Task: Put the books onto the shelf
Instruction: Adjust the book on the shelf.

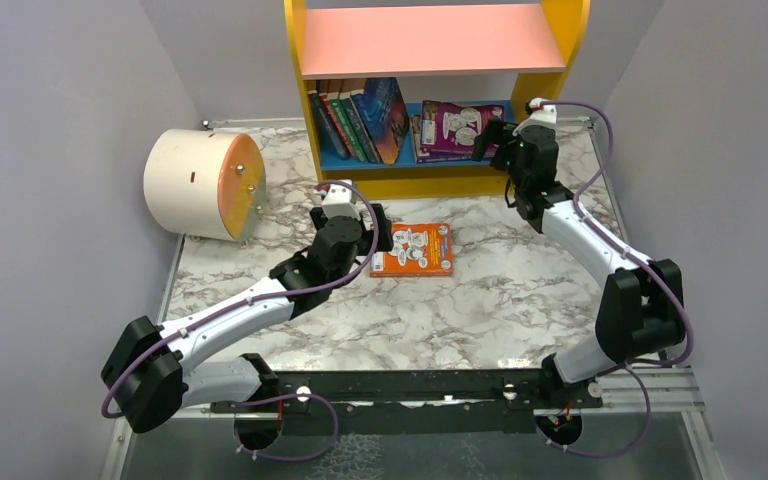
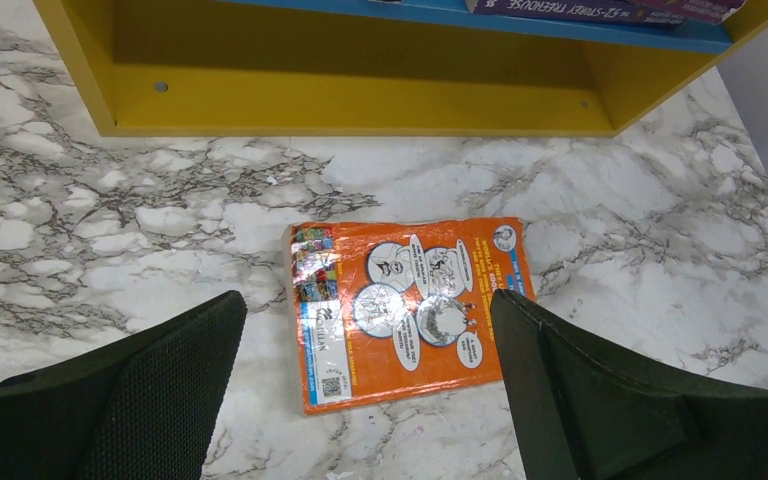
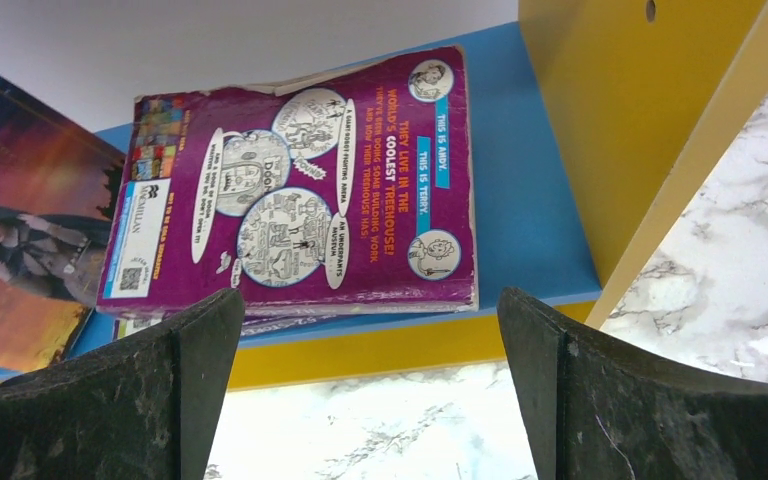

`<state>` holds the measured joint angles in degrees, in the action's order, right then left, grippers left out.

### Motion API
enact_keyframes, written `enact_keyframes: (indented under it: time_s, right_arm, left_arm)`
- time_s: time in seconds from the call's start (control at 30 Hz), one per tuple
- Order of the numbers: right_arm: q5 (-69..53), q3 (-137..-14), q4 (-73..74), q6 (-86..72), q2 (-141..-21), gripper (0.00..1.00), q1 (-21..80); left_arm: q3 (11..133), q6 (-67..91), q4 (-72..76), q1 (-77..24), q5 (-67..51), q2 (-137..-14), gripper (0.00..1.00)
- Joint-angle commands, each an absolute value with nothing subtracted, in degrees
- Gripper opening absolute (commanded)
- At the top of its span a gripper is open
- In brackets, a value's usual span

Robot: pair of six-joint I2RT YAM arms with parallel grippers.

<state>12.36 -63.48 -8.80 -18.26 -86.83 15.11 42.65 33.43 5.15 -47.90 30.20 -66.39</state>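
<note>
An orange book [image 1: 415, 250] [image 2: 410, 305] lies flat on the marble table in front of the shelf [image 1: 440, 180]. My left gripper [image 1: 372, 232] [image 2: 370, 395] hovers open well above its near-left edge, nothing between the fingers. On the shelf's blue lower board [image 3: 530, 215] a purple book [image 1: 457, 127] [image 3: 300, 190] lies flat on another book, and several books [image 1: 360, 120] lean upright to its left. My right gripper [image 1: 490, 140] [image 3: 370, 400] stands open just in front of the purple book, holding nothing.
A cream cylinder with an orange end [image 1: 205, 183] lies at the left of the table. The shelf's yellow side panel [image 3: 650, 130] stands close to my right gripper. Grey walls close in both sides. The pink upper board [image 1: 425, 38] is bare.
</note>
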Motion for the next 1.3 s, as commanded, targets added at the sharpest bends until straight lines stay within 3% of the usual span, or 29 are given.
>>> enact_keyframes:
  time_s: [0.0,0.6,1.27]
  right_arm:
    - [16.25,-64.76,-12.96,-20.67,-88.55,0.95,15.75]
    - [26.41,-67.27,-16.83,-21.53,-95.06,0.95,18.01]
    - [22.98,-71.60,-20.14,-20.06,-101.32,0.95,18.11]
  left_arm:
    - [43.07,32.70,6.62,-47.42,29.37,-66.14,0.88]
    - [41.52,33.22,5.94,-46.93,29.46,-64.60,0.88]
    - [40.61,33.51,5.21,-46.28,29.47,-63.42,0.88]
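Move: The upper purple book lies on the blue shelf, its middle about 10 cm ahead of the right hand, 6 cm to its left and 7 cm below. The yellow side panel stands some 9 cm to this hand's right and about 10 cm ahead; the leaning sunset-cover book is roughly 16 cm left of the purple book's middle and about level with it in reach. From the left hand the purple book is around 27 cm ahead, 27 cm right and 4 cm below. Ease the open right gripper forward about 5 cm and down some 2.5 cm, in over the shelf's front towards the right-hand part of the upper purple book. Turn the hand roughly 10 degrees clockwise on the way, with the forward reach slowing in mid-course before it picks up again. Keep the fingers wide open. ##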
